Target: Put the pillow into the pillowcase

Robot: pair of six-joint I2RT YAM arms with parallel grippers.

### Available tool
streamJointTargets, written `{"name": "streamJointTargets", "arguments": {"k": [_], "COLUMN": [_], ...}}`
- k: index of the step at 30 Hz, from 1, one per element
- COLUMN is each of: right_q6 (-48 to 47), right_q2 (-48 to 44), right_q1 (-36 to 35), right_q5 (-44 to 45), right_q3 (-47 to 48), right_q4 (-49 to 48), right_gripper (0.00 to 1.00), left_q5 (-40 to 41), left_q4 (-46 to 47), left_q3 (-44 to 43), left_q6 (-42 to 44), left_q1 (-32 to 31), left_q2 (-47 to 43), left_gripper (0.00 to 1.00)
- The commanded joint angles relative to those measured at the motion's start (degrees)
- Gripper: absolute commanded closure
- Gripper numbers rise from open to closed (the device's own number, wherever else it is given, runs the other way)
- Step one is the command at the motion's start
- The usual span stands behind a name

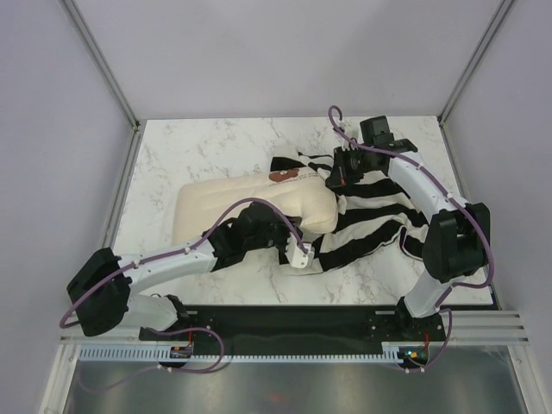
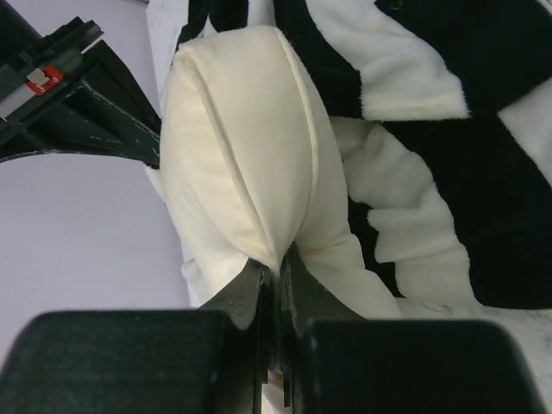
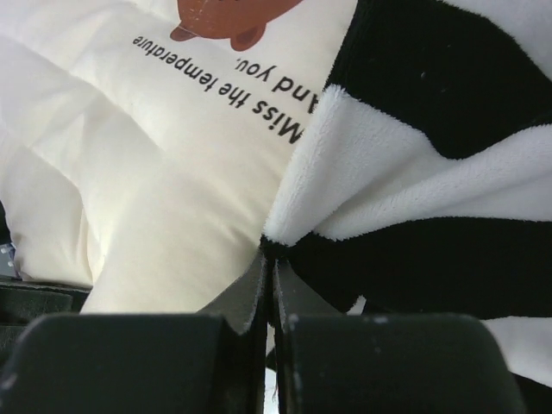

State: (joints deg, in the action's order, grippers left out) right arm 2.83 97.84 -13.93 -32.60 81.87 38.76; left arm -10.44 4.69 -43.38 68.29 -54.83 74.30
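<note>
The cream pillow (image 1: 241,203) lies across the middle of the table, its right end against the black-and-white striped pillowcase (image 1: 379,211). My left gripper (image 1: 291,246) is shut on a pinch of the pillow's near edge; in the left wrist view the gripper (image 2: 278,266) holds a bunched fold of the pillow (image 2: 241,147), with the pillowcase (image 2: 448,147) behind it. My right gripper (image 1: 338,177) is shut on the pillowcase's edge by the pillow's brown patch (image 1: 287,175). In the right wrist view the gripper (image 3: 272,257) clamps the striped pillowcase (image 3: 431,164) beside the pillow (image 3: 172,172) and its patch (image 3: 224,17).
The white marble table (image 1: 198,142) is bounded by grey walls and metal frame posts (image 1: 108,65). A black base plate (image 1: 285,321) carries both arms at the near edge. Part of the right arm (image 2: 69,95) shows at the left of the left wrist view.
</note>
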Motion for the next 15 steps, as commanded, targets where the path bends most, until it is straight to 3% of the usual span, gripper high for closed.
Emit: {"name": "streamJointTargets", "arguments": {"k": [1,7,11,15], "right_q6": [-2.0,0.0,0.9,2.3], "right_q2": [-1.3,-0.4,-2.0,-8.3], "right_q1": [-0.1,0.0,1.6,7.4], "right_q5": [-2.4,-3.4,2.9,6.8], "right_q3": [0.4,3.5,1.7,-6.7], "right_q4": [0.8,0.0,1.5,1.8], "right_gripper": [1.00,1.00,0.49,0.44], "left_q5": [0.5,-1.5,-2.7,-2.7], "left_q4": [17.9,12.3,10.5,10.5], "left_q3": [-5.0,-8.8,-15.1,-17.2], "left_q6": [3.8,1.5,-0.5,-0.5], "left_q1": [-0.3,0.9,5.6,9.7], "left_q2": [3.2,11.1,16.2,16.9], "left_gripper": [0.98,0.98,0.98,0.98]}}
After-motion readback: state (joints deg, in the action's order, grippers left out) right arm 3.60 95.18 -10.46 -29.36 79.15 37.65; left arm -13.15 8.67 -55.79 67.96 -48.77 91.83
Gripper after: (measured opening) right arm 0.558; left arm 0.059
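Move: The left hand grips the pillow's leading end. The pillowcase's mouth edge, pinched by the right hand, lies about 11 cm ahead of the left hand and 8 cm to its right, nearly level; the main spread of striped case is some 5 cm ahead, 19 cm right and 10 cm lower. From the right hand that edge is right in its fingers, the pillow's bulging end roughly 7 cm back and 2 cm left, the bear print 2 cm ahead and 13 cm left. Forward and to the right, dipping a couple of centimetres, the left hand carries the pinched pillow end about 8 cm towards the mouth of the pillowcase, keeping its closed grip. The right hand first holds still on the case edge, then opens its fingers to about half, lets go and slips some 3 cm to the right. ##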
